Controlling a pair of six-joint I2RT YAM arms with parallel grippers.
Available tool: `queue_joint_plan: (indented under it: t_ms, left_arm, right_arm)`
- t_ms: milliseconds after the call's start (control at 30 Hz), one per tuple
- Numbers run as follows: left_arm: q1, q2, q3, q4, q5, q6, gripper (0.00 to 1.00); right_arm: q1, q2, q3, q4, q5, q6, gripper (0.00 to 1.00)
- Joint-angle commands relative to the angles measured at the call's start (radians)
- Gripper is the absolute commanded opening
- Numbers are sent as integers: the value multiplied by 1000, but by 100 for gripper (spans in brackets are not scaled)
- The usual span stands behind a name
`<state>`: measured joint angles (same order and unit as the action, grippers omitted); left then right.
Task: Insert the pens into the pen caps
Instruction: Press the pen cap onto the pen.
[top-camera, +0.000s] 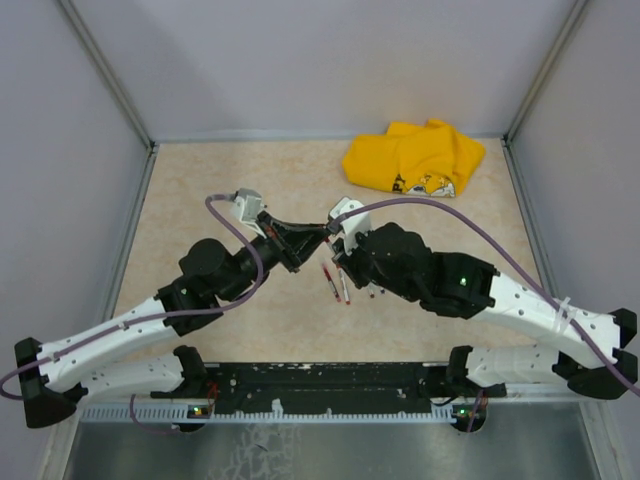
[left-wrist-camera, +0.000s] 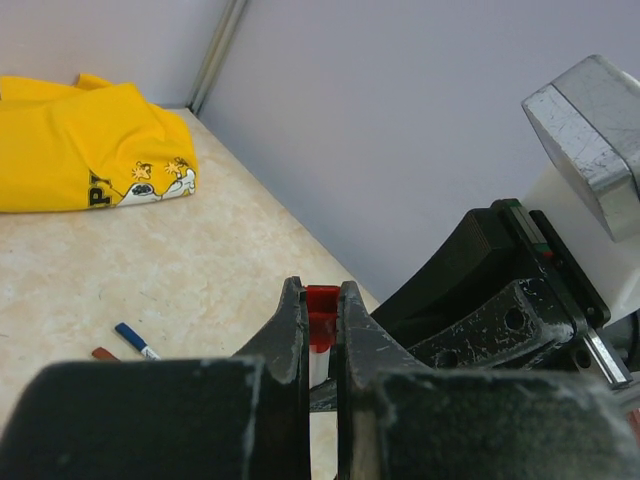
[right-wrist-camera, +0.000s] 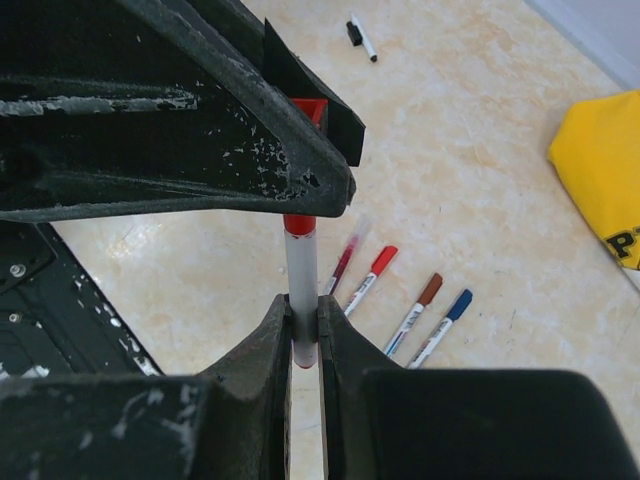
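Note:
My left gripper is shut on a red pen cap. A white pen barrel runs down out of that cap. My right gripper is shut on the same white pen, near its lower end. The pen's red collar disappears behind a left finger, and the red cap shows above that finger. In the top view both grippers, left and right, meet above the table's middle. Several other pens lie on the table just below them.
On the table lie a clear-capped red pen, a red-capped one, a brown one and a blue one. A black pen lies apart. A crumpled yellow cloth sits at the back right. Grey walls enclose the table.

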<state>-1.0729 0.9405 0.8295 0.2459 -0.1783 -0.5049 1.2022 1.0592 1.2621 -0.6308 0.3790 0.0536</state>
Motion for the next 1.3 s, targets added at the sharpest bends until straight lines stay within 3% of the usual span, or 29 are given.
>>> queue_joint_plan:
  t_ms: [0, 133, 400, 533, 967, 1267]
  left_arm:
    - [-52, 35, -105, -375, 158, -21, 0]
    - [-53, 13, -102, -351, 142, -31, 7]
    - [-53, -7, -80, -335, 133, -39, 35]
    - [-53, -35, -79, -294, 120, -54, 43]
    - [-53, -167, -121, -203, 90, -33, 49]
    - [-53, -205, -138, -213, 66, -24, 51]
  right_arm:
    - [-10, -107, 38, 478, 41, 46, 0]
    - [-10, -141, -81, 430, -38, 141, 0]
    - [-10, -214, -268, 405, -102, 313, 0]
    - [-10, -231, -345, 390, -132, 371, 0]
    - [-10, -445, -568, 386, -72, 509, 0]
    - [-10, -698, -809, 702, -318, 419, 0]
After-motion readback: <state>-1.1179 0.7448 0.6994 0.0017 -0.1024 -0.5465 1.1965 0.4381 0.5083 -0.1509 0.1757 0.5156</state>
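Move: Just below and behind the left hand, which is shut on the red cap, the white pen's middle lies roughly 2 cm back, 2 cm right and 2 cm down. From the right hand, shut low on the pen, the red cap is about 3 cm ahead, 3 cm left and 3 cm up. The red-capped pen on the table lies some 11 cm ahead and straight in line with the right hand, the brown-capped pen 11 cm ahead and 4 cm right, both about 20 cm below. Sinking and drawing back together, both hands drop some 5 cm while the left fingers spread to about half open and let go of the cap. The left then dips a little farther and swings some 3 cm left, away from the cap; the right keeps its pinch on the pen, drawing farther back and then right, rolling its left side up about 35 degrees. ##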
